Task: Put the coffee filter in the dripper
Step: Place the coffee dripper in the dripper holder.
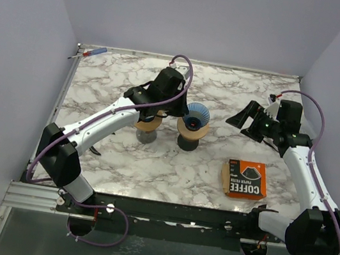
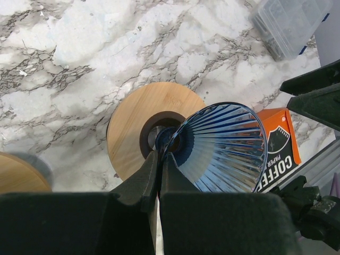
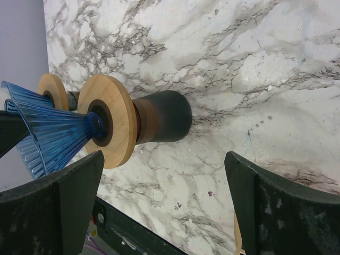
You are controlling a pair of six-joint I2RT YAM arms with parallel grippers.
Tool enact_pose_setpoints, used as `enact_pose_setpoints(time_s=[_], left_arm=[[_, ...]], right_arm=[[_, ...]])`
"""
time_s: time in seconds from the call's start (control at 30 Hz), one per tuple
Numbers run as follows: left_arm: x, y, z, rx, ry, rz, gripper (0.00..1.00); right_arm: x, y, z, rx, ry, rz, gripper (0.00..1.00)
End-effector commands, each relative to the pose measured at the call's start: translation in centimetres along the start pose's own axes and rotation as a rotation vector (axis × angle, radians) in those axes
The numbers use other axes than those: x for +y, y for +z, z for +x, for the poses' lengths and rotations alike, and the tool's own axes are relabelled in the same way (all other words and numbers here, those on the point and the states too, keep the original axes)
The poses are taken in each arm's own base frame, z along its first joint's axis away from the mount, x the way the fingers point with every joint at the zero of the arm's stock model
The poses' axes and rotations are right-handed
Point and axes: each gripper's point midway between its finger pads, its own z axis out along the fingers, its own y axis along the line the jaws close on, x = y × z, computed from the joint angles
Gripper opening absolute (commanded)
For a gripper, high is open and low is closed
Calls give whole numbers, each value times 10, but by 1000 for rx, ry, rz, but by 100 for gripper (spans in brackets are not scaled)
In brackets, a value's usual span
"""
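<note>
The blue ribbed glass dripper (image 1: 197,113) (image 2: 228,149) (image 3: 48,127) leans over a round wooden-topped stand (image 1: 192,133) (image 2: 133,133) (image 3: 114,119), its narrow end at the stand's dark centre ring. My left gripper (image 1: 178,106) (image 2: 160,154) is shut on the dripper's wall at its wide rim. To the right, my right gripper (image 1: 239,120) (image 3: 163,159) hovers open above bare marble with nothing between its fingers. No loose coffee filter shows; an orange box of coffee paper filters (image 1: 244,179) (image 2: 281,149) lies flat near the front right.
A second wooden-topped stand (image 1: 147,129) (image 2: 16,172) (image 3: 50,87) stands just left of the first. A red and blue tool (image 1: 94,53) lies at the back left corner. A clear plastic case (image 2: 287,26) sits by the table's right edge. Purple walls enclose the marble table (image 1: 120,158).
</note>
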Motion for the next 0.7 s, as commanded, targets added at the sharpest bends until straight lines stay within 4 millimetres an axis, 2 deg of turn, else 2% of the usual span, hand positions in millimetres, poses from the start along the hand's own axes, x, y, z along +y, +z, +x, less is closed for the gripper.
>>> enact_pose_setpoints(time_s=[0.0,0.2,0.33,0.37,0.53,0.67], left_arm=[[-6,1,-16,-47,14,15,2],[-6,7,-11,-27,19,27,2],[-5,9,-10,-25,20,28,9],[-6,8,-10,-27,21,30,12],[-13,4,-15,-35,38,61,40],[-17,-1,-20,-51,37,71,55]], right_arm=[[-3,1,1,9,9,0,100],[-2,2,1,11,11,-8,100],[-1,1,0,10,11,-13,100],[-1,1,0,9,11,-14,100],[0,1,1,10,15,-22,100],[8,-1,0,4,3,-59,100]])
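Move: The left hand pinches the blue dripper's rim over the dark-based holder. The dripper's middle is about 3 cm right of this hand, 2 cm back and 3 cm below; the holder's wooden ring is also some 3 cm right and 2 cm back, 7 cm below. The glass holder's ring stands about 12 cm left and 2 cm back, the coffee box some 25 cm right and 11 cm back. From the right hand, the dripper is about 14 cm left, 1 cm back, roughly level. With the dripper's narrow end already at the hole of the dark-based holder's wooden ring, the left hand lowers it straight down by only about 1 cm, keeping the pinch on the rim and the wrist unturned. Then the fingers part to roughly half open and let go of the rim, one finger ending on each side of the wall, while the hand eases up less than 1 cm with a slight drift forward and right. ##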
